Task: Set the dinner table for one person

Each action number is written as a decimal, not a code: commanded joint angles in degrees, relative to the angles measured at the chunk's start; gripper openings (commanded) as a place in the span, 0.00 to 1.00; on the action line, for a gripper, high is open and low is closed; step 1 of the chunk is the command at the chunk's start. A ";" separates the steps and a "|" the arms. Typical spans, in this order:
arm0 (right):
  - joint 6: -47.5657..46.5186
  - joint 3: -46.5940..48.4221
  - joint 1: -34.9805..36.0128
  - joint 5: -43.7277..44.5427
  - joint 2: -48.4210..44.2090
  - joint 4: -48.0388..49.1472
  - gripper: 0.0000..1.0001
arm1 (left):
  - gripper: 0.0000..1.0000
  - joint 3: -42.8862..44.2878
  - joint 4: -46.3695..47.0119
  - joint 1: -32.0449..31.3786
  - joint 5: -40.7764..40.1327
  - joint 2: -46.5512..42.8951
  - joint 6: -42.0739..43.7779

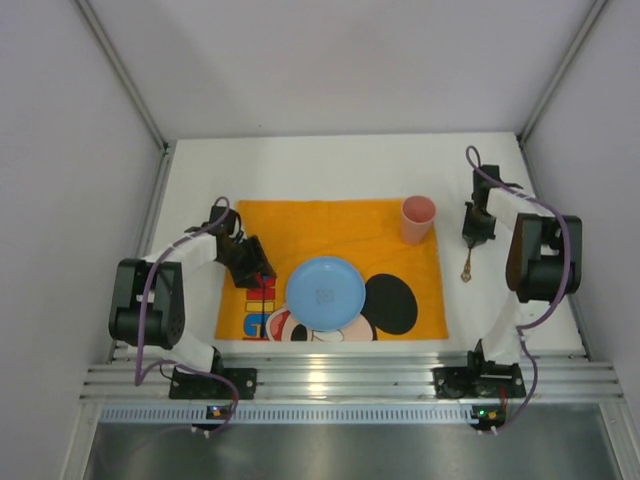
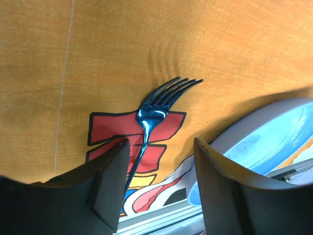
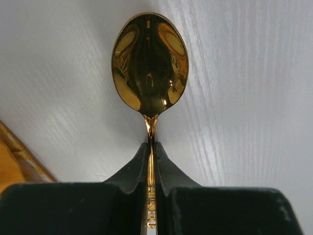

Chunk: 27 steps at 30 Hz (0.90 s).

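The white dinner table (image 1: 300,165) carries an orange cartoon-mouse cloth (image 1: 330,228). A blue plate (image 1: 325,293) sits on the cloth's front middle, and a pink cup (image 1: 418,219) stands at its back right corner. My left gripper (image 1: 257,271) is open over a blue fork (image 2: 157,104) that lies on the cloth (image 2: 146,39). The fork's handle runs by the left finger (image 2: 110,191). My right gripper (image 1: 477,230) is shut on a gold spoon (image 3: 149,63) by its handle. It is right of the cloth, low over the bare table (image 3: 244,98).
The plate's rim (image 2: 274,142) lies just right of my left gripper. Grey walls enclose the table on three sides. A metal rail (image 1: 340,375) runs along the near edge by the arm bases. The cloth's edge (image 3: 19,147) shows left of the spoon.
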 commanded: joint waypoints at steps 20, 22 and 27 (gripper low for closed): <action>13.24 4.45 2.56 -4.09 -13.35 -4.73 0.00 | 0.98 14.57 -21.79 -0.70 -13.04 -19.48 -6.04; 14.30 4.80 2.65 -5.40 -14.66 -4.73 0.00 | 0.98 14.48 -22.32 -1.57 -12.78 -22.11 -6.57; 14.83 4.98 6.05 -5.76 -20.81 -5.52 0.00 | 0.98 12.37 -21.70 -2.10 -13.74 -28.09 -6.40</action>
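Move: The gold spoon is already pinched in my right hand; the mat just right of the plate lies about 22 cm to the left and 12 cm nearer. The cup stands about 16 cm left and 1 cm farther out; the plate's middle is some 39 cm left, 13 cm nearer. My left fingers, already part open, straddle the fork, its middle 4 cm nearer and 1 cm left; from that hand the plate is 14 cm right, 3 cm nearer. I lift the spoon about 9 cm with my right hand, its grip kept shut, drifting some 4 cm left towards the mat's edge as the fingertips tilt outward and left. Meanwhile my left hand finishes opening wide, sidles about 3 cm left low over the cloth, then climbs roughly 15 cm away from the fork, fingertips tipping forward. ##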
